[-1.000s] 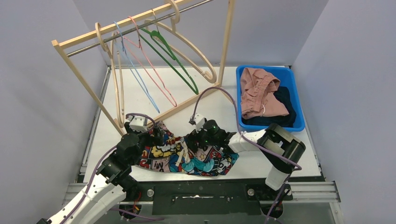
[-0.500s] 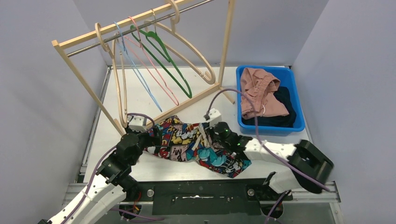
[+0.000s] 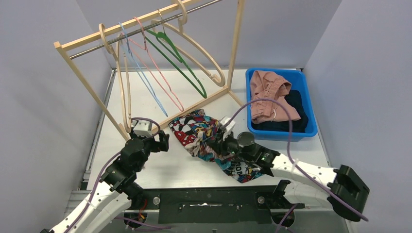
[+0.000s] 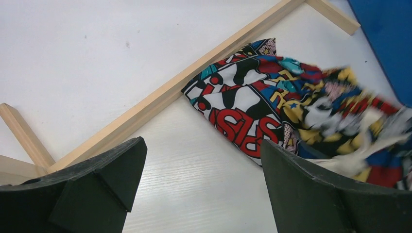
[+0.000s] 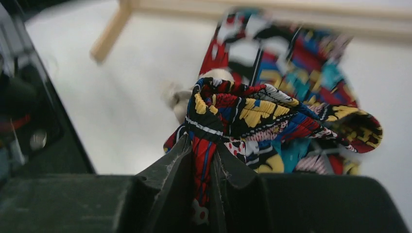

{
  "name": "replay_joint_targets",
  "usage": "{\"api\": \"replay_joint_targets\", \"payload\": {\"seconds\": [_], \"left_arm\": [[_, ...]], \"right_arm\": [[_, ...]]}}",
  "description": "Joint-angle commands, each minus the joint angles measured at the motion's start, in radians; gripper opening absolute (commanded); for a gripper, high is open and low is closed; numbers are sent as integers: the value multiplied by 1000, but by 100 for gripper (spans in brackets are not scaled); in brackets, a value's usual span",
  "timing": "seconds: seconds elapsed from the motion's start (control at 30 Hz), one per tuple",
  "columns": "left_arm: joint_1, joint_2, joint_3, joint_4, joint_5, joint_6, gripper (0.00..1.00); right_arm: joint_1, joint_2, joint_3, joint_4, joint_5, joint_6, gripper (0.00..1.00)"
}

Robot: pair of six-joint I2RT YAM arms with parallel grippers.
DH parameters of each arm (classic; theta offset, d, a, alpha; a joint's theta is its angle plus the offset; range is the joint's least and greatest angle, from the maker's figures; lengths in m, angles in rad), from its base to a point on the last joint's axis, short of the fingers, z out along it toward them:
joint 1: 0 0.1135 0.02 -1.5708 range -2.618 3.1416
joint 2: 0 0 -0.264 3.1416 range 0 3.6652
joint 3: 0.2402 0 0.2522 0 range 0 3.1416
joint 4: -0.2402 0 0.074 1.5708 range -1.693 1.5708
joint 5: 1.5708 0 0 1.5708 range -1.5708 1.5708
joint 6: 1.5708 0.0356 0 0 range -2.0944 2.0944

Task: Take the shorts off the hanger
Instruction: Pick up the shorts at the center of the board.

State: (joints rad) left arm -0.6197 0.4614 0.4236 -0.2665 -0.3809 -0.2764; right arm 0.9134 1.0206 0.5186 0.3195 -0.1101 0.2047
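Note:
The comic-print shorts (image 3: 197, 130) lie bunched on the white table, off the hangers. My right gripper (image 3: 217, 144) is shut on a fold of them, and red-and-blue cloth is pinched between its jaws (image 5: 201, 145), with the rest of the shorts (image 5: 282, 111) spilling beyond. My left gripper (image 3: 164, 141) stands open to their left, apart from them. In the left wrist view nothing but bare table lies between that gripper's (image 4: 204, 150) fingers, and the shorts (image 4: 243, 107) lie just beyond the right finger. The hangers (image 3: 180, 63) on the rack rail hang bare.
The wooden rack (image 3: 80, 73) stands at the back left, and its base bar (image 4: 160, 97) runs just beyond the left gripper. A blue bin (image 3: 312, 104) at the right holds dusty pink shorts (image 3: 269, 92) and dark shorts (image 3: 297, 112). Grey walls close in both sides.
The right gripper closed on the shorts and dragged them right and away from the left gripper. The right arm's elbow swung out to the right. The left arm stayed put.

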Motion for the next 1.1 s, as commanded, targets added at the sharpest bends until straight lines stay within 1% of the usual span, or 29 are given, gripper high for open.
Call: {"api": "replay_joint_targets", "payload": {"seconds": [0.0,0.03,0.07,0.1,0.17,0.2,0.23,0.3,0.4,0.47,0.53,0.63,0.77,0.83,0.93,1.0,1.03,1.07], "left_arm": [[5,-13,54,33,13,3,88],[5,-14,53,34,13,4,88],[5,-14,53,35,15,5,89],[5,-13,53,35,16,5,89],[5,-11,53,35,21,5,88],[5,-8,53,35,22,4,88],[5,-7,53,35,24,5,88],[5,-6,54,34,22,3,89],[5,-11,53,33,20,3,89],[5,-13,52,35,20,3,88],[5,-12,50,36,21,3,89],[6,-6,51,35,23,3,89],[6,-4,52,35,24,2,89],[6,-5,50,35,25,2,89],[6,-7,51,34,22,2,89],[5,-10,51,33,22,0,89],[5,-12,50,33,21,0,89],[5,-13,50,34,21,0,89]], "right_arm": [[71,86,-58,-61,-84,109,14],[73,90,-64,-76,-25,130,16],[73,88,-68,-90,41,150,23],[73,79,-68,-105,113,165,33],[72,60,-60,-134,255,182,59],[72,54,-52,-151,322,201,71],[70,52,-42,-178,400,222,79],[68,65,-20,-209,457,231,86],[65,127,15,-255,483,261,93],[64,193,41,-284,493,313,96],[64,266,70,-297,469,361,100],[61,386,107,-302,455,430,99],[49,538,181,-380,482,530,98],[53,613,228,-453,513,565,98],[76,712,268,-569,639,698,98],[90,734,243,-542,661,741,98],[93,735,222,-515,658,756,93],[93,730,203,-483,645,767,84]]}}
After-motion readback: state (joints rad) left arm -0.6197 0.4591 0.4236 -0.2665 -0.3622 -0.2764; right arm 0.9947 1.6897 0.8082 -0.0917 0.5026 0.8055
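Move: The right hand still pinches the shorts' gathered waist; their middle is roughly below it, about 2 cm ahead and 17 cm down. The wooden rail of the rack stands some 18 cm ahead and 10 cm to the left, 17 cm down, and the blue bin roughly 20 cm ahead and 33 cm to the right, 15 cm lower. From the idle left hand the shorts' middle lies about 22 cm to the right, level with it fore and aft, 16 cm below. The right hand swings the pinched shorts down about 11 cm and back some 5 cm, its fingers opening on the way to let go of the waist, and then heads forward and a little right above the shorts. With the fingers wide open it reaches farther forward and sinks another 7 cm or so to the cloth, tipping its fingers down by about 30 degrees and turning clockwise some 45 degrees, until they stand either side of the bunched waistband, not yet closed on it. ##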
